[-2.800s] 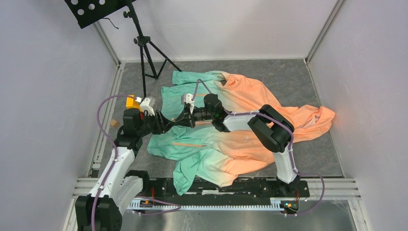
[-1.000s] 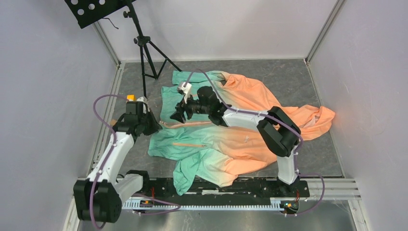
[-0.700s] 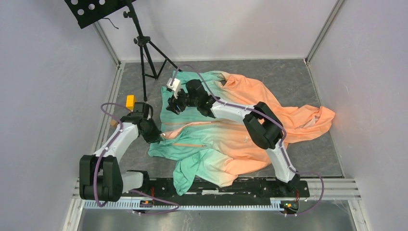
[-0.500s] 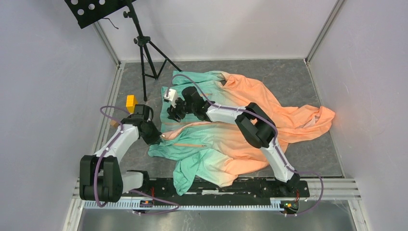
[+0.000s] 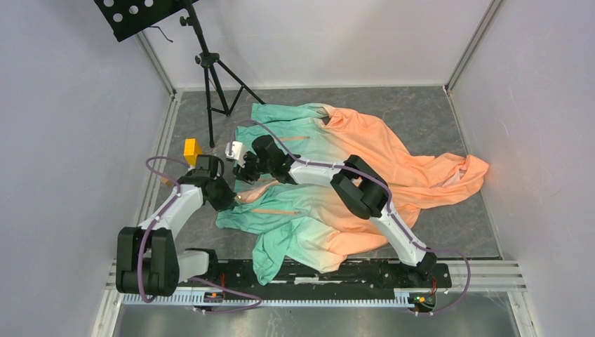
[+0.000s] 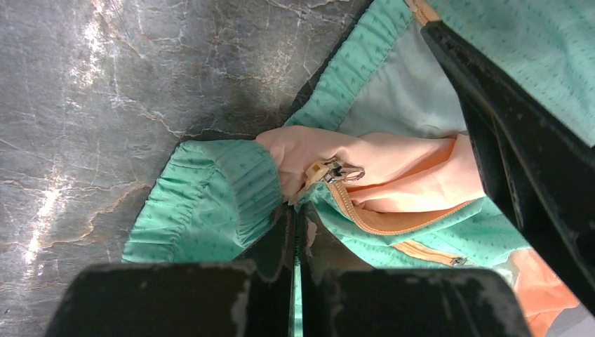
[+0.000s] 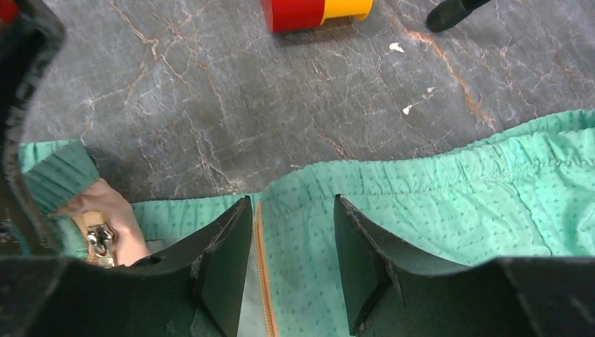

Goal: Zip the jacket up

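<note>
The jacket (image 5: 365, 158) lies spread on the grey table, mint green on the left and fading to peach on the right. My left gripper (image 5: 229, 199) is shut on its green hem (image 6: 210, 203), pinching fabric just below the metal zipper slider (image 6: 338, 170) at the low end of the orange front zipper. My right gripper (image 5: 243, 170) hovers open over the other green front edge (image 7: 435, 189). The orange zipper tape (image 7: 261, 267) runs between its fingers, close to the left one and untouched. The slider (image 7: 98, 242) also shows at the right wrist view's lower left.
A yellow block (image 5: 190, 148) sits left of the jacket; the right wrist view shows it red and yellow (image 7: 309, 10). A black tripod (image 5: 210, 77) with a perforated plate (image 5: 133, 14) stands at the back left. Walls close in on both sides.
My right gripper has come down and slightly left, to the green front edge beside the left gripper, its jaws narrowing. The left gripper pulled the hem slightly nearer, then held still.
</note>
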{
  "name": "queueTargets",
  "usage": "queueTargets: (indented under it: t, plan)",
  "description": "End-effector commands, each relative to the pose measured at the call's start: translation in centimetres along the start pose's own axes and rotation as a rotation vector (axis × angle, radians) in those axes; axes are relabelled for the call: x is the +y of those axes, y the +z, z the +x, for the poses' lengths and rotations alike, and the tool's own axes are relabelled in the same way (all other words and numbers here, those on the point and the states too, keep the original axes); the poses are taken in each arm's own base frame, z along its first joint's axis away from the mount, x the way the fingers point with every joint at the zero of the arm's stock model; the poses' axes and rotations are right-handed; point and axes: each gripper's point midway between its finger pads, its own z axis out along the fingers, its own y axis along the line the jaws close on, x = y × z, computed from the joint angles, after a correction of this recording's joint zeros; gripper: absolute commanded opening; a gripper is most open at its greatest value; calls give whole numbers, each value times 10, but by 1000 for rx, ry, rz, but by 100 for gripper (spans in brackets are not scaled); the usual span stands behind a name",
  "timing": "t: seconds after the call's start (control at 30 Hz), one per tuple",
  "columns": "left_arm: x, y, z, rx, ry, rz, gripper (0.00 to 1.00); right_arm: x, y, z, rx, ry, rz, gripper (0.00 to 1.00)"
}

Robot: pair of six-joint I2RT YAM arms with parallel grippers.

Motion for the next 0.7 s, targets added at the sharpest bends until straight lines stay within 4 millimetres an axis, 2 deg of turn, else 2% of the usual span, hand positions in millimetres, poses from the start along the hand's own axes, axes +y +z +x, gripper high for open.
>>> queueTargets:
  t: [0.0, 0.23, 0.43, 0.53, 0.67]
  plan:
    - [-7, -2, -13, -70, 14, 38, 2, -13, 8, -6, -28, -22, 38, 51]
    - [-8, 2, -11, -47, 25, 38, 2, -14, 12, -6, -33, -13, 38, 47]
    - [-13, 0, -15, -82, 47, 80, 2, -17, 17, -11, -46, -3, 42, 24]
    - [-19, -4, -18, -106, 83, 117, 2, -23, 12, -30, -70, 12, 56, 10]
    - [-37, -18, -31, -179, 200, 218, 2, -28, -22, -79, -171, 31, 33, 1]
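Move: The loose hem corner of the far jacket panel, where its orange zipper tape ends, lies about 2 cm below the right hand, roughly 1 cm back and 1 cm to its left, between the open fingers. The zipper slider is some 7 cm back from that hand, 1 cm right and 3 cm lower. A red-and-yellow cup stands about 6 cm ahead and 13 cm left, 3 cm lower. From the left hand the corner lies about 7 cm ahead, 2 cm right and 1 cm lower. Down first, about 2 cm, the right hand sinks with its half-open fingers astride the far panel's hem, then closes them and pinches the hem beside the zipper edge while rising the same amount again and easing some 1.5 cm forward. The left hand keeps its pinch on the near panel beside the slider, drifting about 1 cm forward and tilting slightly up at the end. ##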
